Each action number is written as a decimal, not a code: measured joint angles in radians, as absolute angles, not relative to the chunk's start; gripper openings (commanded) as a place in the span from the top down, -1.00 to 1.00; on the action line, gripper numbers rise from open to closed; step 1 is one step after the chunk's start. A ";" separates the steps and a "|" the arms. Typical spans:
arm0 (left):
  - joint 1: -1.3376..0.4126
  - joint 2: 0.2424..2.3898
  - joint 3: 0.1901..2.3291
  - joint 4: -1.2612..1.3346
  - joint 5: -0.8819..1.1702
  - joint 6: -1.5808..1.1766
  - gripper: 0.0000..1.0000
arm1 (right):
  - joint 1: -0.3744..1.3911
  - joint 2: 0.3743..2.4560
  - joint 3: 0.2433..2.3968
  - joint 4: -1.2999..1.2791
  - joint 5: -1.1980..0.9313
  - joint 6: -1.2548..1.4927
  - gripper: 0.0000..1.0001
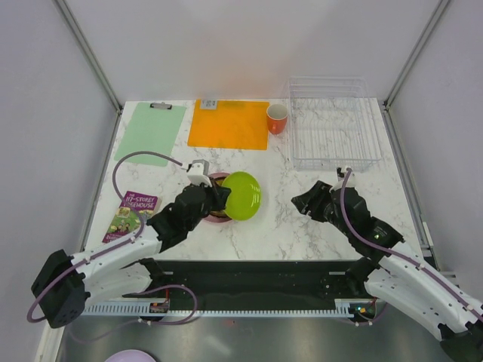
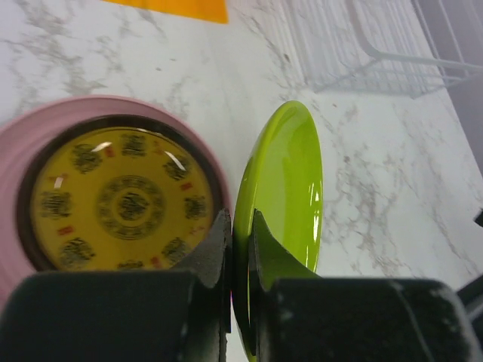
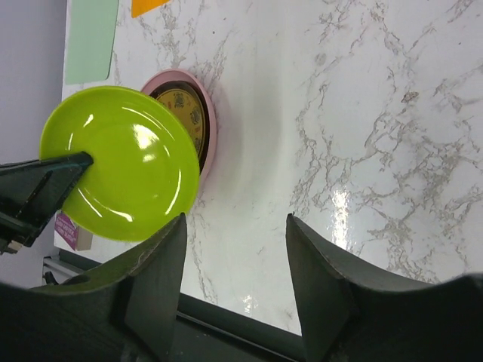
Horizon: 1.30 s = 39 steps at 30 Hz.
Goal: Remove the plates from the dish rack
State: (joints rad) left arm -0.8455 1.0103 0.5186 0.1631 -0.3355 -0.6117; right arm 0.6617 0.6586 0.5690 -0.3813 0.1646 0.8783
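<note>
My left gripper [image 1: 224, 197] [image 2: 240, 226] is shut on the rim of the lime green plate [image 1: 243, 195] [image 2: 290, 181] [image 3: 124, 170], which it holds tilted on edge just right of a stack. In that stack the yellow-gold patterned plate [image 2: 121, 200] [image 3: 185, 109] lies inside the large pink plate [image 1: 218, 178] [image 2: 38, 139] [image 3: 212, 121] on the table. My right gripper [image 1: 300, 202] [image 3: 235, 226] is open, with nothing between its fingers, over bare marble right of the green plate. The dish rack [image 1: 332, 132] [image 2: 392, 68] stands at the back right with no plates showing in it.
An orange mat [image 1: 229, 124] and an orange cup [image 1: 277, 118] sit at the back centre, left of the rack. A green clipboard [image 1: 151, 132] lies at the back left. A book [image 1: 130, 215] rests near the left edge beside my left arm.
</note>
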 measured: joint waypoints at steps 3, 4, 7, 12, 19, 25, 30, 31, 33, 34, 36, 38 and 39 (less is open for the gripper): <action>-0.756 0.963 0.480 0.135 -0.342 -0.604 0.95 | 0.662 0.663 0.569 -0.381 0.167 0.872 -0.25; -0.730 0.957 0.468 0.128 -0.339 -0.603 0.95 | 0.662 0.667 0.569 -0.381 0.167 0.869 -0.25; -0.630 0.952 0.432 0.115 -0.313 -0.596 0.96 | 0.662 0.687 0.569 -0.382 0.167 0.860 -0.25; -0.541 1.012 0.402 0.136 -0.263 -0.586 0.95 | 0.662 0.717 0.569 -0.382 0.167 0.841 -0.25; -0.510 1.157 0.404 0.298 -0.179 -0.599 0.92 | 0.662 0.747 0.569 -0.382 0.167 0.815 -0.25; -0.500 1.195 0.400 0.353 -0.157 -0.617 0.10 | 0.662 0.772 0.569 -0.382 0.167 0.800 -0.25; -0.501 1.184 0.347 0.315 -0.154 -0.620 -0.25 | 0.662 0.781 0.569 -0.381 0.166 0.796 -0.25; -0.501 1.174 0.338 0.307 -0.155 -0.620 -0.30 | 0.662 0.782 0.569 -0.381 0.166 0.796 -0.25; -0.501 1.143 0.329 0.292 -0.154 -0.620 -0.40 | 0.662 0.783 0.569 -0.381 0.166 0.796 -0.25; -0.501 1.131 0.328 0.284 -0.155 -0.620 -0.45 | 0.662 0.783 0.569 -0.381 0.166 0.795 -0.25; -0.501 1.110 0.327 0.270 -0.155 -0.620 -0.60 | 0.662 0.783 0.569 -0.381 0.166 0.795 -0.25; -0.501 1.096 0.327 0.255 -0.156 -0.620 -0.96 | 0.662 0.783 0.569 -0.381 0.166 0.792 -0.25; -0.501 1.089 0.327 0.244 -0.157 -0.620 -0.99 | 0.662 0.783 0.569 -0.381 0.167 0.790 -0.26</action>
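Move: The left hand holds the green plate by its edge, tilted on end. The stack of plates it is going to sits about 5 cm ahead of this hand, 5 cm to its left and some 12 cm below. Beyond the stack, the orange mat lies roughly 29 cm ahead and 4 cm left of the hand, the mug about 31 cm ahead and 13 cm right. From the empty right hand the stack is around 25 cm left, 7 cm ahead and 13 cm below. Still pinching the green plate's edge, the left hand swings left and down over the stack, about 9 cm left and 7 cm down, then noses forward a little. There its fingers open wide and let go as the hand sinks another 2–3 cm and draws back some 3 cm; its wrist tips down and turns counter-clockwise about 10 degrees. The right hand, empty and open, sinks some 3 cm. ##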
